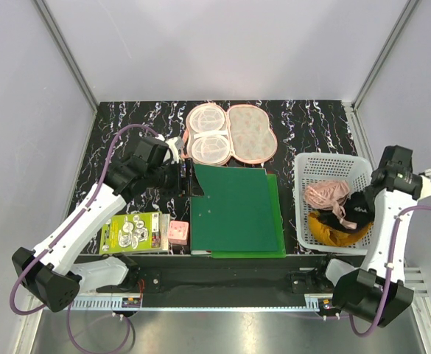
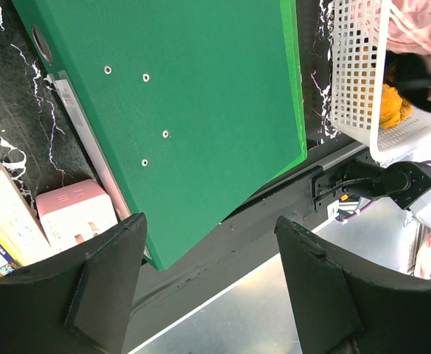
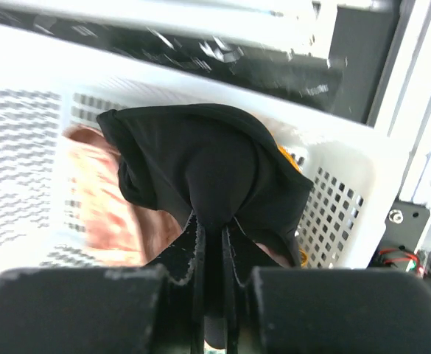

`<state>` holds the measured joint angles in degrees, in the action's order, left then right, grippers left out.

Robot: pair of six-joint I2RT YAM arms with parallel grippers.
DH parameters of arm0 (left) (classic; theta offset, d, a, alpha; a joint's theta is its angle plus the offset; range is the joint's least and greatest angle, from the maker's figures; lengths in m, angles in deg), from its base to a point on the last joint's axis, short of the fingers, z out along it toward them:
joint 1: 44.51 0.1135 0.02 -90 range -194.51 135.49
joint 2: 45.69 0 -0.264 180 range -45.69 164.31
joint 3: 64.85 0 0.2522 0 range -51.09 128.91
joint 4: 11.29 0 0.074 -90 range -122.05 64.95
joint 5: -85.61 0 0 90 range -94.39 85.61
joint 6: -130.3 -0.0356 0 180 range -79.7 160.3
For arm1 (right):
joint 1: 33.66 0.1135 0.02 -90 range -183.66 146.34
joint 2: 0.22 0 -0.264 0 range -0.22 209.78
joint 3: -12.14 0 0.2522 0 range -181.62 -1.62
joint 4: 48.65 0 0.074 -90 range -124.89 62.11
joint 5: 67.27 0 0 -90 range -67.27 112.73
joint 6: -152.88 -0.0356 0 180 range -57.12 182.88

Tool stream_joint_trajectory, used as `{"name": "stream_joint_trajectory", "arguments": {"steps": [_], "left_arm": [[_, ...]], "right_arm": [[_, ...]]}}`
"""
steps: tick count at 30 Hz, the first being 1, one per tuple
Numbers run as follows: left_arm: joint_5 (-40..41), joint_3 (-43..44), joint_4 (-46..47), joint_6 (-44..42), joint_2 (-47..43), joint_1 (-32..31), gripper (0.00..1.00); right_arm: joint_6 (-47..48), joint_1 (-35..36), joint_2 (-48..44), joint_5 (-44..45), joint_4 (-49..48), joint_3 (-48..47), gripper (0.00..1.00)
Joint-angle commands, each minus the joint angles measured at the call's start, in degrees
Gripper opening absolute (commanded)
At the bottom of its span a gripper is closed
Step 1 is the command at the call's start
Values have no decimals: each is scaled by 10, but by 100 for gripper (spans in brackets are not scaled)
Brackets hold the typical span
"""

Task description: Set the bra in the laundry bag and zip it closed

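Note:
The black bra (image 3: 200, 162) is bunched in the white basket (image 3: 333, 206), and my right gripper (image 3: 215, 228) is shut on a fold of its fabric. From above, the bra (image 1: 359, 209) shows as a dark lump in the basket under the right wrist. The laundry bag (image 1: 250, 133) lies open at the back of the table, pale mesh cups on its left half and the watermelon print on its right. My left gripper (image 2: 209, 221) hangs open and holds nothing, over the back left part of a green folder (image 2: 200, 110).
The basket (image 1: 331, 164) at the right also holds a pink cloth (image 1: 326, 194) and a mustard cloth (image 1: 333, 230). The green folder (image 1: 237, 210) covers the table's middle. A pink box (image 1: 177, 234) and a green booklet (image 1: 132, 232) lie front left.

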<state>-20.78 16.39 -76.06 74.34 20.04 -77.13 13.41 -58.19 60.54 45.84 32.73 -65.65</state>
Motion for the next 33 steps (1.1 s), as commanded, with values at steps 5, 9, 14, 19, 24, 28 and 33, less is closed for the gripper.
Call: {"name": "stream_joint_trajectory", "arguments": {"steps": [5, 9, 14, 19, 24, 28, 33], "left_arm": [[-8, 34, 5, 5, 16, -2, 75], [-7, 40, 6, 15, 26, -2, 75], [2, 42, 9, 26, 32, -2, 75], [3, 32, 23, 44, 38, -2, 75], [14, 30, 50, 66, 41, -1, 75], [35, 43, 67, 74, 48, 0, 75], [40, 42, 100, 88, 46, 39, 82]], "right_arm": [[23, 5, -4, 0, 42, -165, 0], [44, 18, 12, -23, 47, -264, 0], [63, 35, 16, -31, 52, -315, 0], [108, 62, 34, -13, 52, -366, 0], [165, 100, 75, -109, 6, -433, 0], [200, 142, 124, -229, -47, -503, 0], [185, 191, 216, -409, -150, -546, 0]]}}
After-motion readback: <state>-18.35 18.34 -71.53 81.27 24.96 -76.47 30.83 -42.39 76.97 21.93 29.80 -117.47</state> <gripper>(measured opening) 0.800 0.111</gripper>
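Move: The right hand already pinches the black bra; the open laundry bag lies about 27 cm ahead, 48 cm left and 17 cm below. The basket's middle is some 11 cm left and 2 cm ahead, with the pink cloth 14 cm left and 4 cm ahead, the yellow cloth 9 cm left and 7 cm back, all roughly 14 cm lower. From the left hand the bag is about 25 cm ahead, 17 cm right and 21 cm below. The right hand lifts the pinched black bra out of the basket some 25 cm, then swings forward-left, turning counter-clockwise. ##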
